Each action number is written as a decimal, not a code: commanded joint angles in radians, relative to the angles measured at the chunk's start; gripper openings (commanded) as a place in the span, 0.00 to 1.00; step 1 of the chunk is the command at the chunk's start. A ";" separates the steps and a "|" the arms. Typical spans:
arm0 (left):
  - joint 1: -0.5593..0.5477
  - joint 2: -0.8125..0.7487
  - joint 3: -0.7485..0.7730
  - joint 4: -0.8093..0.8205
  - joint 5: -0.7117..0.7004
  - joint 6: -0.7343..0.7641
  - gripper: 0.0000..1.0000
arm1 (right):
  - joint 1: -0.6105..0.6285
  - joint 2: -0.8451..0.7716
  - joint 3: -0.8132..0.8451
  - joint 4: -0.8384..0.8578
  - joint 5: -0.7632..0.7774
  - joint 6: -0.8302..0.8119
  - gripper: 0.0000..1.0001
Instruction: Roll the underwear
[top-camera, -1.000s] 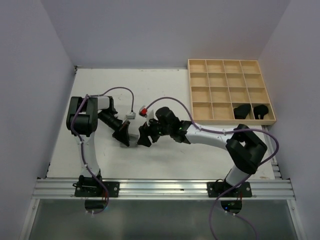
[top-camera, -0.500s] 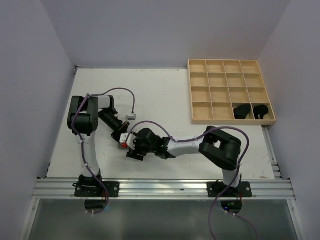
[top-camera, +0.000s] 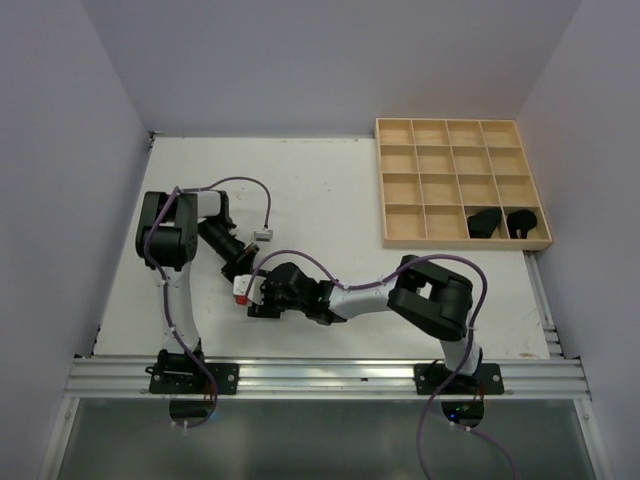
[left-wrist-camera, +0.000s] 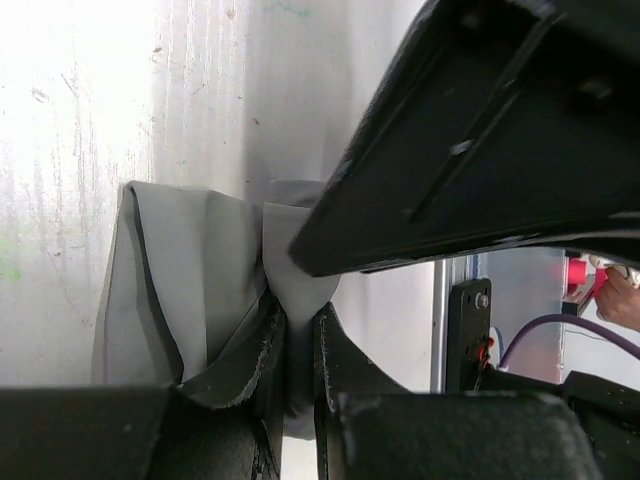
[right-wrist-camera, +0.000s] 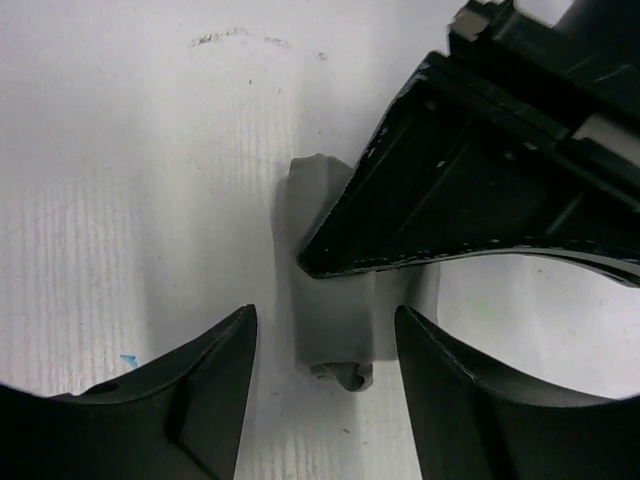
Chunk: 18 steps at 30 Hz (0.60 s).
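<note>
A plain grey underwear (right-wrist-camera: 338, 338) lies folded on the white table, small and bunched. My left gripper (left-wrist-camera: 292, 320) is shut on one edge of the underwear (left-wrist-camera: 180, 262), with cloth pinched between its jaws. My right gripper (right-wrist-camera: 325, 314) hovers open over the same piece, one finger on each side and neither touching it. In the top view both grippers meet at the table's near left, the left gripper (top-camera: 240, 268) just behind the right gripper (top-camera: 259, 298), and they hide the grey cloth. Two black rolled underwear (top-camera: 485, 222) (top-camera: 522, 222) sit in the tray's near right cells.
The wooden grid tray (top-camera: 402, 188) stands at the far right of the table, most cells bare. The right arm (top-camera: 370, 290) stretches leftward across the near table. A metal rail (top-camera: 320, 378) runs along the near edge.
The right arm swung from the table's middle down and left, bringing its open gripper over the grey underwear beside the left gripper. The left arm barely moved.
</note>
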 joint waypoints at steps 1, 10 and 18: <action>0.005 0.048 0.026 0.169 -0.138 0.027 0.14 | -0.001 0.064 0.040 0.020 -0.023 -0.025 0.60; 0.007 -0.005 0.014 0.223 -0.115 -0.001 0.30 | -0.004 0.096 0.075 -0.062 -0.077 0.019 0.01; 0.177 -0.293 -0.038 0.218 0.090 0.126 0.55 | -0.065 0.064 0.093 -0.244 -0.249 0.199 0.00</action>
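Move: The right hand hangs open over the right end of the partly rolled grey underwear. The bundle's middle is about 3 cm to its left, 1 cm ahead and 3 cm below, and the left fingertips lie some 4 cm left and 1 cm ahead, about 3 cm lower. The left hand still pinches the bundle, whose middle is roughly 2 cm to its right, 1 cm ahead and 1 cm below. The right hand drops straight down about 2 cm over the right end of the rolled part, its open fingers straddling the cloth, then shuts them and pinches that end, holding there nearly still while the wrist begins to tilt slightly. The left hand stays put as its fingers spread and let go of the underwear, then starts away from the bundle, about 3.5 cm forward with a little lift and a slight drift left, its fingers tipping some 15 degrees more steeply down. ##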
